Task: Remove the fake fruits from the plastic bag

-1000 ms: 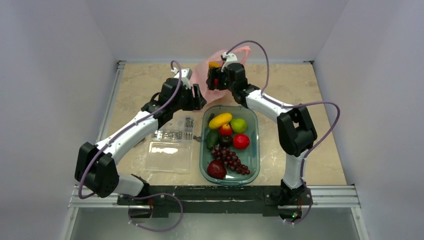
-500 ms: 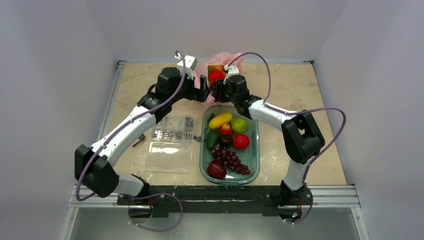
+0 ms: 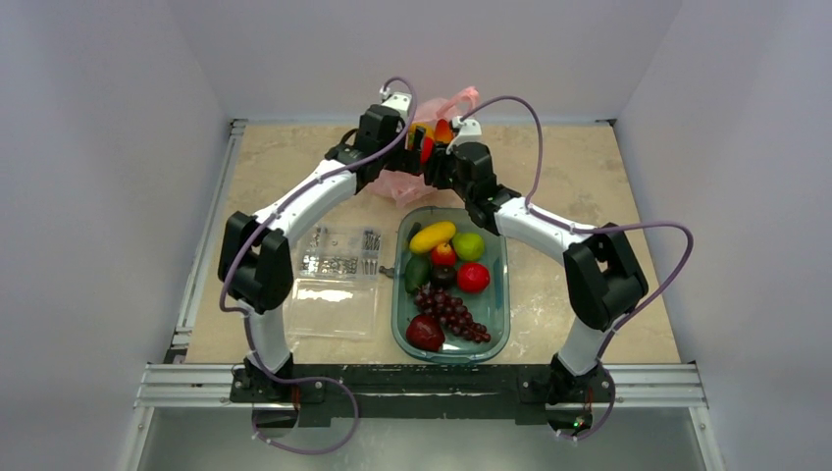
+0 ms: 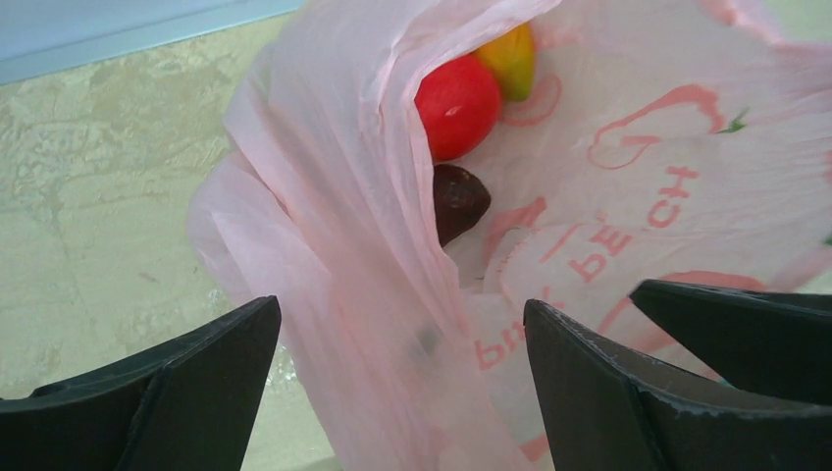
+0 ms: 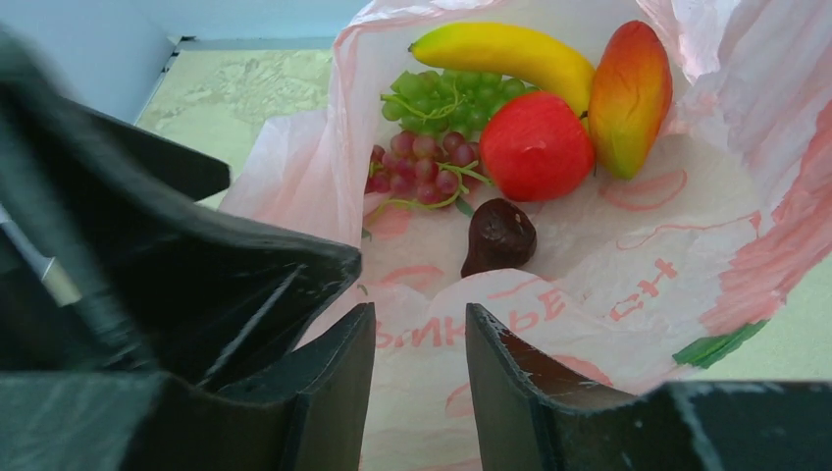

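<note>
The pink plastic bag (image 3: 461, 98) lies at the back centre with its mouth open toward me. In the right wrist view the bag (image 5: 687, 226) holds a yellow banana (image 5: 500, 49), a green grape bunch (image 5: 442, 98) with reddish grapes below it, a red apple (image 5: 535, 145), a mango (image 5: 630, 93) and a dark plum (image 5: 500, 235). My left gripper (image 4: 397, 309) is wide open astride a fold of the bag's left side (image 4: 334, 196). My right gripper (image 5: 420, 312) is narrowly open over the bag's near rim, close beside the left gripper (image 5: 196, 275).
A green tray (image 3: 501, 294) with several other fruits sits just in front of the bag. A clear box of metal hardware (image 3: 338, 255) and its lid (image 3: 334, 309) lie left of the tray. The back wall is right behind the bag.
My left arm has swung back and to the right, bringing its gripper up to the bag's left side. My right gripper has shifted slightly right at the bag's mouth.
</note>
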Controlling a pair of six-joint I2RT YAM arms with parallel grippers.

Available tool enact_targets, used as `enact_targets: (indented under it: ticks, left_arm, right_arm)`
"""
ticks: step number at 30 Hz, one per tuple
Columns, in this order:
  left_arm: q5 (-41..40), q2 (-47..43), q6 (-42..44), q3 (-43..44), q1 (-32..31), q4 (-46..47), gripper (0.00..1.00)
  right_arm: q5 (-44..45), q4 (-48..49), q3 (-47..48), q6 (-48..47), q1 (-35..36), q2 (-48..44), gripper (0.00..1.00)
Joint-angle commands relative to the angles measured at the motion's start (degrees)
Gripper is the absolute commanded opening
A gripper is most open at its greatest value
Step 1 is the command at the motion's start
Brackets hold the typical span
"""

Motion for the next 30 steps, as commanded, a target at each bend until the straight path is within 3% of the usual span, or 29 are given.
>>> enact_targets:
  ticks: [1,7,10,12,13,14,15,21,27,30]
  left_arm:
    - [-1.9,2.9,0.9,3.1,1.3,2.8,0.91]
    - [1.2,9.1,0.7,8.6,2.1,4.2,0.88]
    - [3.4,12.9,2.1,14.8,2.7,0.8,0.78]
    - [6.7,15.3,3.2,20.1,3.6,-3.0,0.61]
    - [8.7,16.2,3.4,22.8,4.6,-5.1,0.47]
    - [10.1,16.4,3.3,25.0,5.2,-6.9,0.16]
    - [10.4,16.0,2.9,26.6,6.0,-9.2,0.0]
    - [27.2,7.5,2.0,26.0,10.6,-10.5,0.0]
    - [47.0,0.0,-13.9,17.1,17.0,0.7,0.0]
    - [49.7,2.3,-15.2,20.4,17.3,-7.9,0.0]
  right_arm:
    - [1.3,5.2,-1.6,-1.5,-0.2,0.2,0.37]
    - [-0.6,5.0,-1.6,-1.4,-0.1,1.6,0.37]
    - [-0.7,5.2,-1.6,-1.4,-0.2,2.4,0.37]
    - [-0.9,5.0,-1.1,-1.6,-0.2,3.2,0.37]
    - [-0.9,4.7,-0.8,-1.6,-0.2,3.7,0.37]
    - [-0.9,4.6,-0.6,-1.6,-0.2,4.1,0.37]
    - [-0.9,4.8,-0.6,-1.6,-0.1,4.5,0.37]
    - [-1.0,6.7,-1.5,-0.3,-0.1,6.6,0.36]
    - [-5.2,7.9,-1.6,4.0,0.1,8.2,0.36]
    - [-5.3,8.5,-1.0,4.9,0.0,8.3,0.36]
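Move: The rim of the plastic bag that the left hand goes for lies about 6 cm ahead of it, 1 cm to its right and 3 cm below. Inside the bag, the red fruit is roughly 10 cm ahead, 4 cm right and 12 cm below the left hand, the mango some 13 cm ahead, 8 cm right and 11 cm down. From the right hand, the dark fruit lies about 9 cm ahead, 1 cm right, 11 cm below; the red grapes 12 cm ahead, 6 cm left, 13 cm below. Forward and down, the left hand reaches about 7 cm with open fingers to the bag rim, shuts on the plastic, then lifts it some 14 cm, drawing left and a little back while rolling its left side down and turning clockwise. Meanwhile the right hand, fingers held partly open, sinks about 7 cm at the bag's mouth, towards the dark fruit. ##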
